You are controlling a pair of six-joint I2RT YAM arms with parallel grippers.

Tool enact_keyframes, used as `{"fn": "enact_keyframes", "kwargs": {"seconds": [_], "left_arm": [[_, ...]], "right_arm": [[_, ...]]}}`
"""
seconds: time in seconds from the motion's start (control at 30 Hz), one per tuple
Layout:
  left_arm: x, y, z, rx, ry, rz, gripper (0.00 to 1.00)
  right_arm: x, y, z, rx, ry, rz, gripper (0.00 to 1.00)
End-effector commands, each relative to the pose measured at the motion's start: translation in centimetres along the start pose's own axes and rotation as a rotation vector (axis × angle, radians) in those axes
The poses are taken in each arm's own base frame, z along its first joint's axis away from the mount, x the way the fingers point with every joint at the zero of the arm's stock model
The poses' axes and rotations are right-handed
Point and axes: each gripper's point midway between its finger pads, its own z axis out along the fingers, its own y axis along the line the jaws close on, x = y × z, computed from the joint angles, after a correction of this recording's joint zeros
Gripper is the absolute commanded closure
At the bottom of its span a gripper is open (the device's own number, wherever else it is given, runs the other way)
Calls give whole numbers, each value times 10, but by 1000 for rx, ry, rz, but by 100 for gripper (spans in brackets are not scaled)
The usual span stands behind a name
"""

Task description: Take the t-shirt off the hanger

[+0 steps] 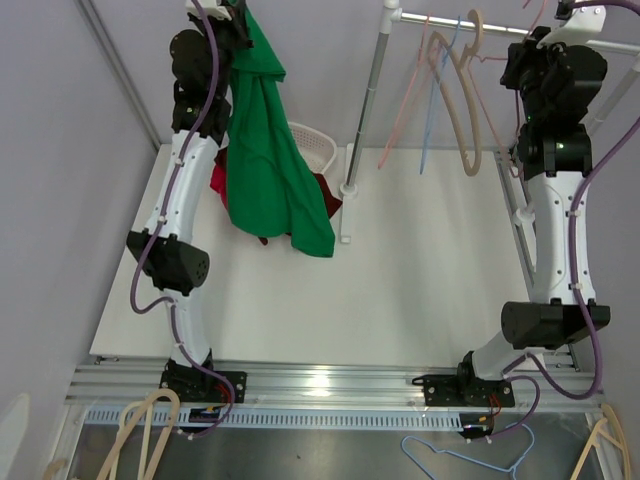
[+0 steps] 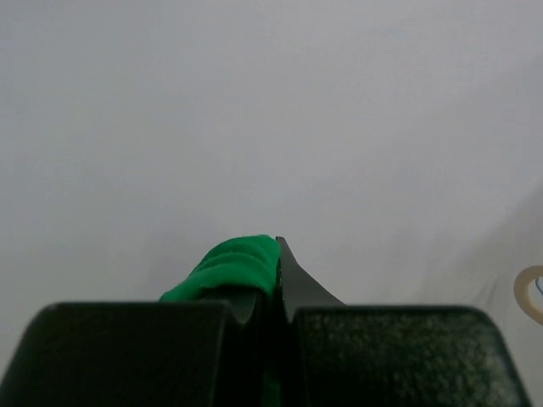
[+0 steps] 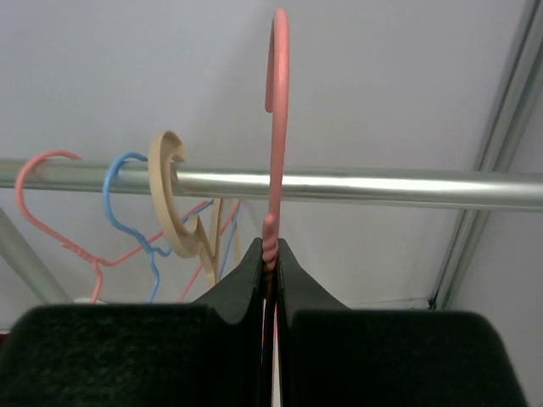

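The green t-shirt hangs from my left gripper, held high at the back left with its lower end resting on the table. In the left wrist view the gripper is shut on a fold of the green t-shirt. My right gripper is up at the back right by the rail. In the right wrist view it is shut on the twisted neck of a bare pink hanger. The hanger's hook rises past the rail. No cloth is on that hanger.
A pink, a blue and a beige hanger hang on the rail. The rack's pole stands mid-table. A white basket and red cloth sit behind the t-shirt. Spare hangers lie below the near edge.
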Motion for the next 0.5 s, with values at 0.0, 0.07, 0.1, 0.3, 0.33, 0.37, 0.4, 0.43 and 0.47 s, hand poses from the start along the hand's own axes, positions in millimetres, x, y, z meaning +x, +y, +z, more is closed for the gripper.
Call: {"fn": "enact_keyframes", "kwargs": {"seconds": [0.0, 0.07, 0.1, 0.3, 0.33, 0.37, 0.4, 0.43, 0.47], "left_arm": [[-28, 17, -5, -52, -72, 37, 99], [19, 26, -1, -77, 27, 2, 99], [37, 29, 1, -88, 73, -18, 100], [203, 39, -43, -184, 563, -160, 99], [212, 38, -50, -193, 596, -187, 99], [225, 40, -62, -219, 652, -203, 99], [244, 41, -74, -247, 711, -222, 99], [255, 39, -81, -261, 749, -264, 99], [268, 32, -93, -243, 814, -299, 99]], "right_arm": [[-9, 8, 12, -34, -65, 15, 100], [1, 12, 20, -64, -53, 16, 100], [3, 14, 22, -73, -55, 17, 100], [4, 18, 39, -107, -80, -14, 100], [5, 19, 39, -108, -73, -18, 100], [5, 19, 40, -110, -71, -23, 100], [6, 19, 40, -110, -68, -23, 100], [7, 19, 40, -110, -66, -23, 100], [8, 19, 40, -110, -65, -20, 100]]}}
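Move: The left hand holds the green t-shirt high above the white basket, whose middle lies about 5 cm ahead, 3 cm to the right and some 50 cm below; a corner of the dark red t-shirt pokes out roughly 16 cm to the hand's right, 2 cm back, equally low. The right hand grips the empty pink hanger; the rail crosses about 8 cm ahead at roughly hand height, with the wooden hanger's hook on it some 8 cm to the left. Downward and a little forward goes the left hand, at first mostly forward, then sinking fast, some 24 cm down in all. It lowers the gripped green t-shirt towards the basket while the wrist tips fingers-down by about 40 degrees. The right hand, still pinching the pink hanger, eases forward and down to bring its hook to the rail. ##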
